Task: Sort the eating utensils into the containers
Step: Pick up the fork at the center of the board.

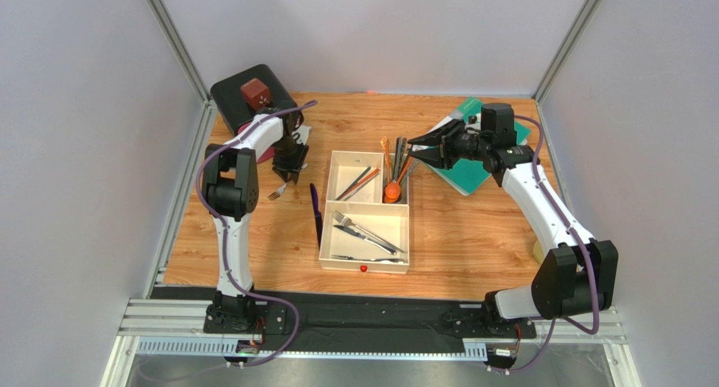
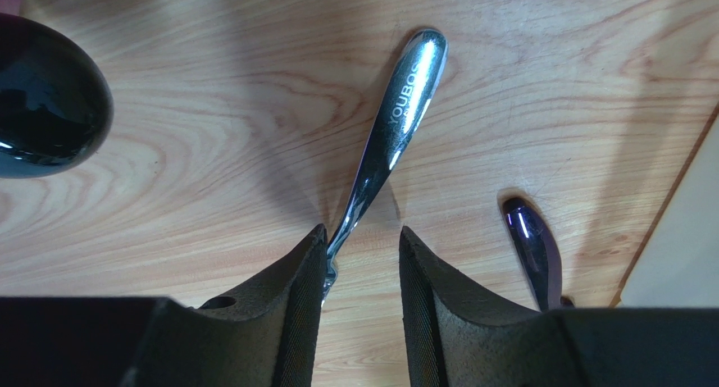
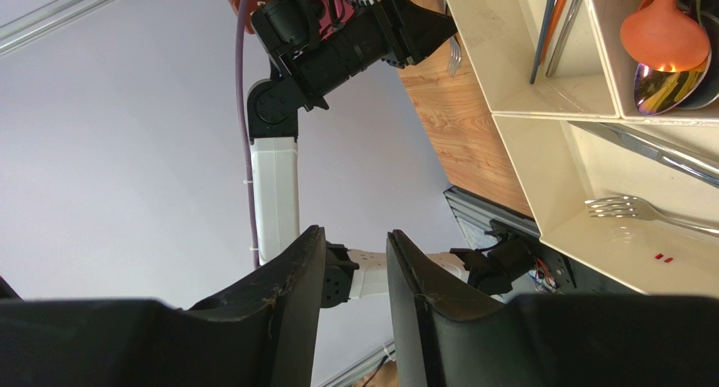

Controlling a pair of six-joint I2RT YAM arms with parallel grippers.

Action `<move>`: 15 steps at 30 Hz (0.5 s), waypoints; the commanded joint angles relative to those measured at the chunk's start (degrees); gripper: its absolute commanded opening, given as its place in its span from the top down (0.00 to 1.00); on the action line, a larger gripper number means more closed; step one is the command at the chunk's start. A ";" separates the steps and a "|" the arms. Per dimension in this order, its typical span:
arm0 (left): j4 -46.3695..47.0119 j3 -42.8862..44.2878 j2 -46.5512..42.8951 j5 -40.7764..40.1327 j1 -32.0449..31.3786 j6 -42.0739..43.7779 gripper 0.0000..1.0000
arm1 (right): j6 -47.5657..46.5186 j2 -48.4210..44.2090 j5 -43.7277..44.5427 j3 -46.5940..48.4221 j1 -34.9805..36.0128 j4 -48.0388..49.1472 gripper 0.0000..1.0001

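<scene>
A silver fork (image 1: pixel 277 191) lies on the wooden table left of the cream tray (image 1: pixel 364 262). My left gripper (image 1: pixel 289 175) points down over it. In the left wrist view the fork's shiny handle (image 2: pixel 397 126) runs in between the open fingers of the left gripper (image 2: pixel 361 235) and rests against the left pad (image 2: pixel 304 273). A blue-purple utensil (image 1: pixel 316 212) lies between fork and tray, with its tip (image 2: pixel 532 248) right of the fingers. The tray holds chopsticks (image 1: pixel 359 182), an orange spoon (image 1: pixel 392 189) and forks (image 1: pixel 359 229). My right gripper (image 1: pixel 419 155) hovers open and empty beside the tray's back right corner.
A black box (image 1: pixel 245 92) with a red-brown object on it stands at the back left. A green mat (image 1: pixel 473 164) lies under the right arm. A glossy black rounded thing (image 2: pixel 46 96) sits close to the left gripper. The right wrist view shows the tray's compartments (image 3: pixel 591 235).
</scene>
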 commanded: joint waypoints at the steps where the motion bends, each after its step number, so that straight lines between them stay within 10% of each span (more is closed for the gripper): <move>1: -0.58 -1.41 -1.65 0.31 -0.68 -0.29 0.57 | 1.16 -2.09 -1.71 -1.04 -0.40 -0.03 0.62; 6: 0.91 -4.92 -3.85 -2.67 -3.92 -0.72 0.61 | 1.42 -1.92 -1.62 -1.65 -0.40 0.15 0.63; 15: 0.30 -7.12 -3.93 -6.72 -8.06 -2.66 1.00 | 1.86 -2.18 -1.36 -2.71 -0.40 0.94 0.64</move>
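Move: The fork on the board lies right under the left hand, its middle only 1 cm ahead and 1 cm left, about 1 cm below, handle slanting forward-right. The purple knife's middle is about 8 cm back and 6 cm to the right; the tray's far-left compartment with the chopsticks is some 16 cm right and 1 cm ahead. From the raised right hand the fork is roughly 29 cm left, 5 cm ahead and 26 cm down. The left hand's fingertips pinch the fork around its neck, closing from nearly half open to almost shut. Meanwhile the left hand slides back about 3 cm and 2 cm to the right, towards the knife, barely sinking, with a slight sideways tilt and a small clockwise turn. ##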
